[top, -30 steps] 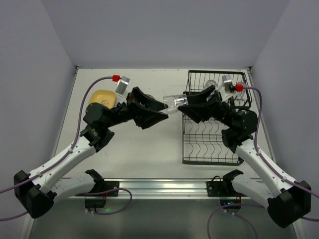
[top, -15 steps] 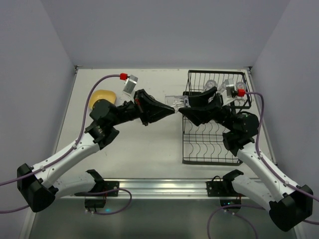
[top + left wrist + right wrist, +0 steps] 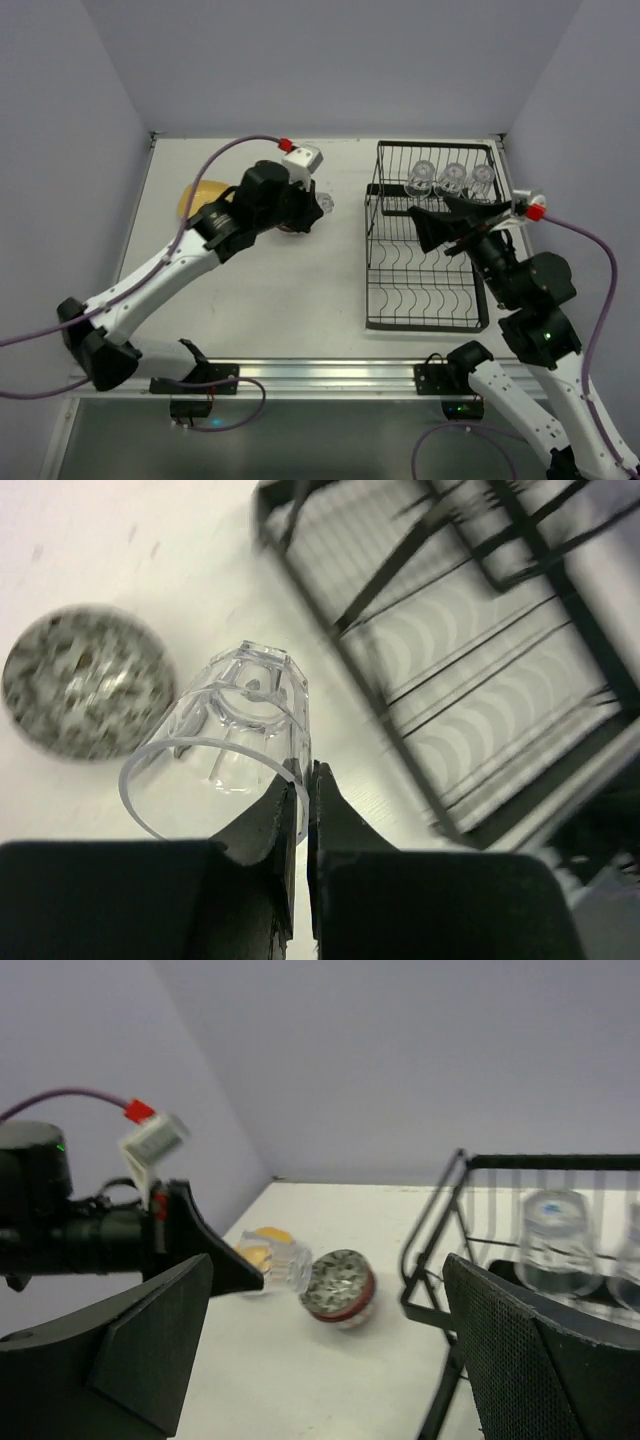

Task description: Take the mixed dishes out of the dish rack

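My left gripper (image 3: 303,792) is shut on the rim of a clear glass (image 3: 235,735), which it holds tilted above the white table, left of the dish rack (image 3: 425,325). A small patterned bowl (image 3: 85,680) with a red rim (image 3: 340,1285) sits just beside the glass (image 3: 275,1260). A yellow plate (image 3: 200,195) lies at the far left. Three more glasses (image 3: 452,178) stand upside down on the rack's raised shelf. My right gripper (image 3: 428,228) hangs open over the rack's left side, with nothing between its fingers (image 3: 150,1330).
Grey walls close in the table at the left, back and right. The rack (image 3: 440,1250) fills the right side of the table, close to the right wall. A metal rail (image 3: 320,375) with the arm bases runs along the near edge.
The glass passed from my right gripper to my left. The left gripper shut on it and carried it left toward the bowl. The right gripper opened and drew back over the rack.
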`<action>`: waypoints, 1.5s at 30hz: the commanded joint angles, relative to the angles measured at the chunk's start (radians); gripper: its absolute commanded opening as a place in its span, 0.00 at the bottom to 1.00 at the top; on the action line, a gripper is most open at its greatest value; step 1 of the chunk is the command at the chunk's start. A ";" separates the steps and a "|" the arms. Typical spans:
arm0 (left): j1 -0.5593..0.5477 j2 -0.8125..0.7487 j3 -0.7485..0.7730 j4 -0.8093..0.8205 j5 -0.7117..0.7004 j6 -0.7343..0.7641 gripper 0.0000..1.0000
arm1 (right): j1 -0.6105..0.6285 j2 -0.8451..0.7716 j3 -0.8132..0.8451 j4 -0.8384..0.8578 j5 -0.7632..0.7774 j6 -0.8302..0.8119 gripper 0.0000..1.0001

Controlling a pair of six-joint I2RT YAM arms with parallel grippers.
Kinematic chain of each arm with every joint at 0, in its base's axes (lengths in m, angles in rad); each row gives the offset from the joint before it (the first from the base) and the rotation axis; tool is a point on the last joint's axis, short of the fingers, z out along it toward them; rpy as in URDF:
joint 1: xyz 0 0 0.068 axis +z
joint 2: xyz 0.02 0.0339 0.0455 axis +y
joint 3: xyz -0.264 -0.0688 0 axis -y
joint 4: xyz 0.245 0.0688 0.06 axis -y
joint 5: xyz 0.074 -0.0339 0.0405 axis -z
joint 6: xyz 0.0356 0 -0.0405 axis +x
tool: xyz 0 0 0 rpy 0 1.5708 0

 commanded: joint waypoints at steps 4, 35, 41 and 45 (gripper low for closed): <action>-0.008 0.303 0.089 -0.485 -0.221 0.142 0.00 | 0.001 -0.109 0.049 -0.327 0.342 -0.123 0.99; -0.109 0.603 0.202 -0.516 -0.218 0.150 0.50 | 0.001 -0.064 0.043 -0.448 0.257 -0.215 0.99; -0.108 0.460 0.225 -0.502 -0.312 0.112 0.78 | 0.001 -0.006 0.069 -0.442 0.330 -0.174 0.99; -0.106 0.327 0.205 -0.496 -0.449 0.047 1.00 | 0.001 0.070 0.100 -0.344 0.322 -0.164 0.99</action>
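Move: My left hand already pinches a glass by its wall; the bare table spot for it is about 27 cm below, 2 cm back and 4 cm left. The bowl stack stands some 11 cm ahead and 8 cm left, 28 cm down; the dish rack's middle is about 29 cm right, level, 18 cm down. From my right hand, the leftmost racked glass is roughly 17 cm ahead, 5 cm right, 10 cm below; the middle glass 7 cm right of it. I drop my left hand fast, about 24 cm, swinging its fingers from slanting forward-right to point down at the table just nearer me than the bowls. I open wide to let go of the glass, then start lifting off it. Meanwhile my open right hand goes 6 cm right, then sinks 10 cm towards the leftmost racked glass, tipping down and turning clockwise some 15 degrees. ##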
